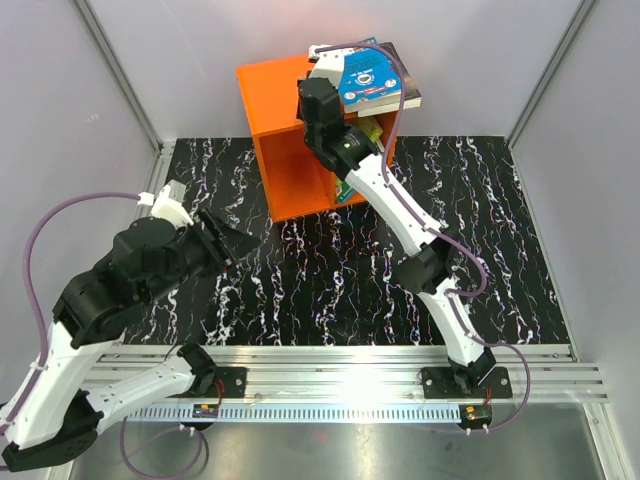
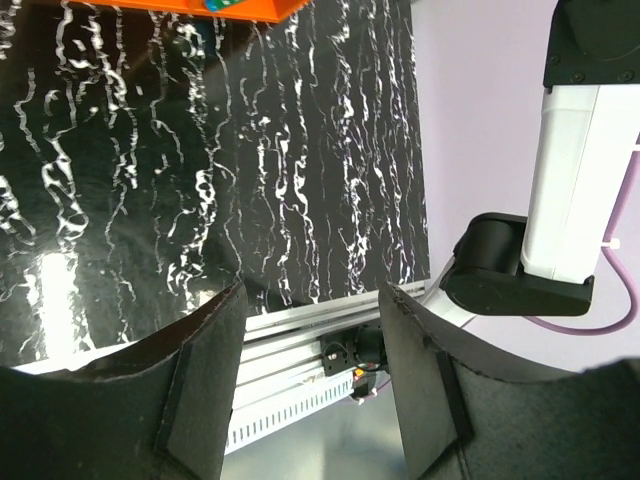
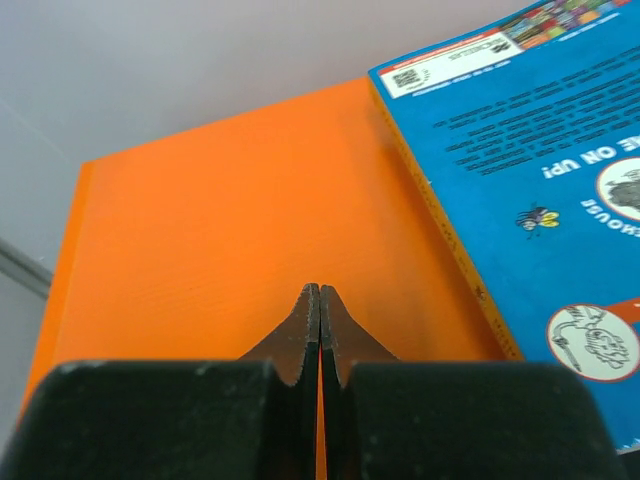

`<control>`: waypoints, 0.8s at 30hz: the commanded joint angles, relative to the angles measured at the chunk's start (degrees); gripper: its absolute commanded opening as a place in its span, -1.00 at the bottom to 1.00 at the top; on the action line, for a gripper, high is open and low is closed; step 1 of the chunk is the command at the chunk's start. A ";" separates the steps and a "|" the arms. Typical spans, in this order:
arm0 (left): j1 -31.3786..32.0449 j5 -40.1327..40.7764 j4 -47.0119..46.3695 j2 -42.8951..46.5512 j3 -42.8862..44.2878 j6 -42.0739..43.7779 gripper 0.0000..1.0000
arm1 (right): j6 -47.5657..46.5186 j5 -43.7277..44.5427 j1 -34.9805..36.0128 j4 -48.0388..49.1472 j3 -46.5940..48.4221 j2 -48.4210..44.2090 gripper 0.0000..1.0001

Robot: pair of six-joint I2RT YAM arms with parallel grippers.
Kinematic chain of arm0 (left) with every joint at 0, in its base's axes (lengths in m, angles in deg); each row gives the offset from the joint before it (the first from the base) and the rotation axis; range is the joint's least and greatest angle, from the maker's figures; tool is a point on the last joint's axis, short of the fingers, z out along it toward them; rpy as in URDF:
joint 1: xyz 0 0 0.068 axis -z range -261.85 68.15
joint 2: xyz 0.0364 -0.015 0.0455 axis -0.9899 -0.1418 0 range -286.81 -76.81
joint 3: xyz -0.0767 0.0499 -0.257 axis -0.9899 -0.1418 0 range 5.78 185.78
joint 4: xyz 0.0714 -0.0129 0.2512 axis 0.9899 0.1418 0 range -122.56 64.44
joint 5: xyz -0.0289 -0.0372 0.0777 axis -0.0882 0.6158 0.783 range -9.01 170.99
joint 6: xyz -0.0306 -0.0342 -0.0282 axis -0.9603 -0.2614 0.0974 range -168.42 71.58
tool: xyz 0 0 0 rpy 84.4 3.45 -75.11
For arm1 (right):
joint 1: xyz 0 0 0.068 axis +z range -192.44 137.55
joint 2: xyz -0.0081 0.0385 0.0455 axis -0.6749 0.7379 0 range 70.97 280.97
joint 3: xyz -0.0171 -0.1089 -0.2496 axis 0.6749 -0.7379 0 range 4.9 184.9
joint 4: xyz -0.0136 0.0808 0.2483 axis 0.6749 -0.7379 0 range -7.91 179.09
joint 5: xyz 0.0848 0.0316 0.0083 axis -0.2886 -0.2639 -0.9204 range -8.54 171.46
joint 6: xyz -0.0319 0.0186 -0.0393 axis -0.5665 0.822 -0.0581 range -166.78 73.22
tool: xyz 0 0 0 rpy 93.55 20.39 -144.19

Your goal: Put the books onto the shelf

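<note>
The orange shelf [image 1: 272, 95] stands at the back of the table. A bright blue book [image 1: 375, 78] lies flat on the shelf's top, hanging over its right edge. My right gripper [image 1: 312, 82] is above that top, left of the blue book. In the right wrist view the right gripper [image 3: 320, 292] is shut on nothing, its tips over the orange shelf [image 3: 220, 220], with the blue book [image 3: 540, 180] to its right. A green-covered book [image 1: 347, 190] shows in the shelf's opening under the right arm. My left gripper [image 1: 225, 245] is open and empty above the table's left side.
The black marbled tabletop [image 1: 330, 290] lies in front of the shelf. In the left wrist view the left gripper [image 2: 310, 290] looks over the aluminium rail [image 2: 290, 340] at the near edge, with the right arm's base [image 2: 520, 270] to the right. Grey walls close in both sides.
</note>
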 commanded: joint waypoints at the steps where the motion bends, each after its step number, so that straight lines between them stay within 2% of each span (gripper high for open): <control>1: -0.22 4.01 2.05 1.17 0.76 -0.95 0.17 | -5.97 8.14 0.45 6.87 1.27 0.39 -1.00; 16: -0.13 4.10 2.94 -0.49 1.55 0.10 0.20 | -5.10 9.37 -5.17 4.76 -0.74 1.10 -1.00; 24: -0.22 3.31 1.88 -1.73 1.64 0.98 0.20 | -4.84 7.62 -5.87 4.50 -1.71 0.40 -1.00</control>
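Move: Right hand, shut and pointing forward just above the orange shelf: the blue treehouse book lies on top of the shelf, its middle about 10 cm to the right, 4 cm ahead and 2 cm lower. The black A Tale of Two Cities book lies partly under it, its middle some 14 cm to the right, 4 cm ahead and 4 cm down. From the left hand, the blue book's middle is about 40 cm ahead and 24 cm to the right, roughly level in height. Sweep the closed right gripper about 7 cm to the right and some 4 cm forward over the shelf top, letting it sink slightly, and turn it roughly 15 degrees clockwise. Bring the shut fingertips against the long left edge of the blue book and push the book to the right, over the black one. ##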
